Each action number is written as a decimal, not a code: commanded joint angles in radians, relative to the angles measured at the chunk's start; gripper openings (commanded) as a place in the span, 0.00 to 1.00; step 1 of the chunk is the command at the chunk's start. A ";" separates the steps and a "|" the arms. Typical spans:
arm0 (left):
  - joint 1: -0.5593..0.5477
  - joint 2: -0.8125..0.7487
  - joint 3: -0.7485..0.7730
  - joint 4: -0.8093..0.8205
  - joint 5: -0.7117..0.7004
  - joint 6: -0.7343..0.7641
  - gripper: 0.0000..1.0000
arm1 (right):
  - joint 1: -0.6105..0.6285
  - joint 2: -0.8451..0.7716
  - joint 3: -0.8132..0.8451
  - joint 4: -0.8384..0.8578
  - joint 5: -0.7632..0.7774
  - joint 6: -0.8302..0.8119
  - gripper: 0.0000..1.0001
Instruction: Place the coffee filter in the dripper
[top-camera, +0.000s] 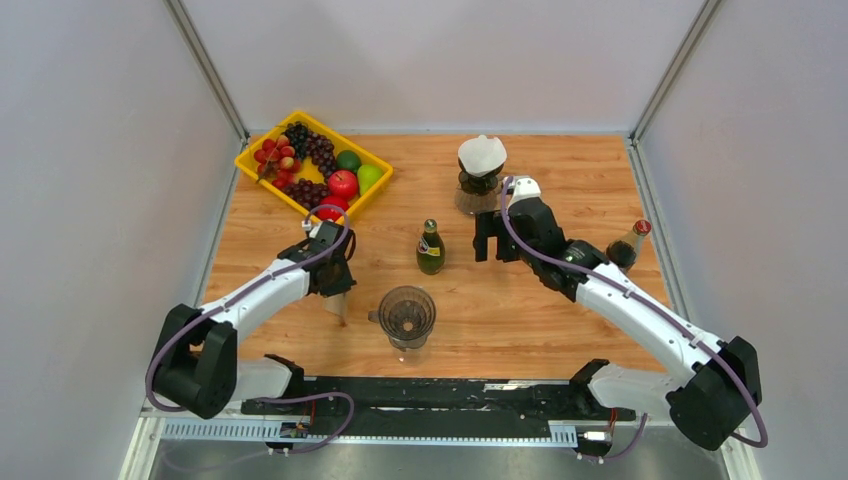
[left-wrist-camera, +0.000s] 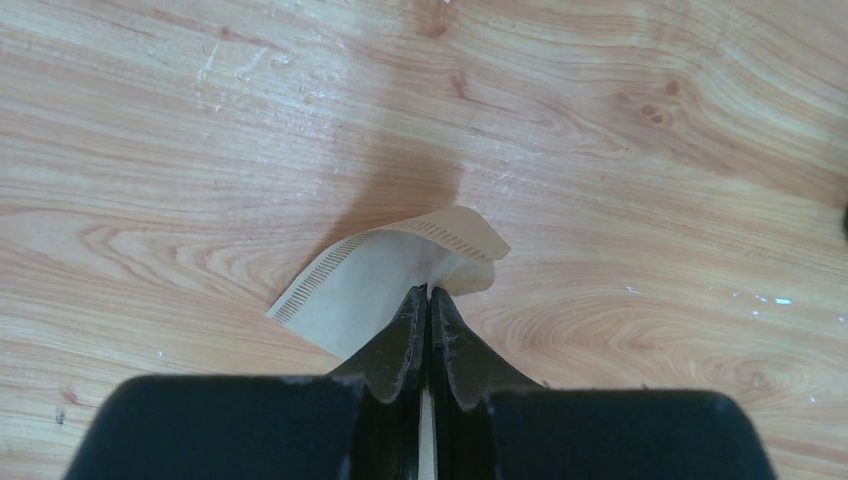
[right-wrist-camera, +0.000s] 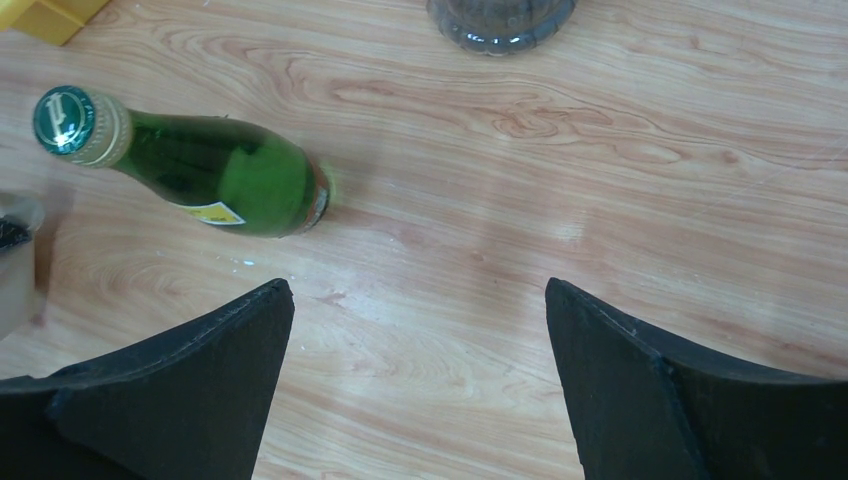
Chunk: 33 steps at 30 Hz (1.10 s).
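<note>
A beige paper coffee filter is pinched at its edge by my left gripper, which is shut on it; the sheet curls up off the wooden table. From above, the filter hangs under the left gripper, just left of the dripper. The dripper is a clear ribbed cone with nothing in it, standing near the table's front middle. My right gripper stands open above bare wood behind the dripper, with nothing between its fingers.
A green glass bottle stands between the two grippers. Behind the right gripper is a second brewer topped with white filters. A brown red-capped bottle stands at the right, a yellow fruit tray at the back left.
</note>
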 joint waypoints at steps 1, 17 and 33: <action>-0.004 -0.088 0.041 0.010 0.012 0.033 0.07 | -0.005 -0.045 0.010 0.045 -0.075 0.009 1.00; -0.004 -0.453 0.169 0.240 0.326 0.123 0.10 | 0.005 -0.163 0.007 0.436 -0.591 0.120 0.96; -0.068 -0.392 0.256 0.400 0.525 0.094 0.11 | 0.245 0.187 0.321 0.519 -0.295 -0.070 0.74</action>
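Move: The left hand already pinches the brown coffee filter low over the table. From it, the dripper on the glass lies about 13 cm right and 11 cm back, the green bottle 19 cm right and 8 cm ahead. From the open right hand, the filter is roughly 32 cm left, 5 cm back and 14 cm below; the bottle is 14 cm left and 4 cm ahead, the dripper 20 cm left and 15 cm back. The left hand keeps its pinch and lifts the filter fast, some 27 cm up while swinging right towards the right hand, its wrist tipping the fingers up from pointing down and turning clockwise. The right hand comes about 18 cm left and almost as far up to meet it, turning counter-clockwise and partly closing its fingers around the filter's free edge, without a visible grip yet. ##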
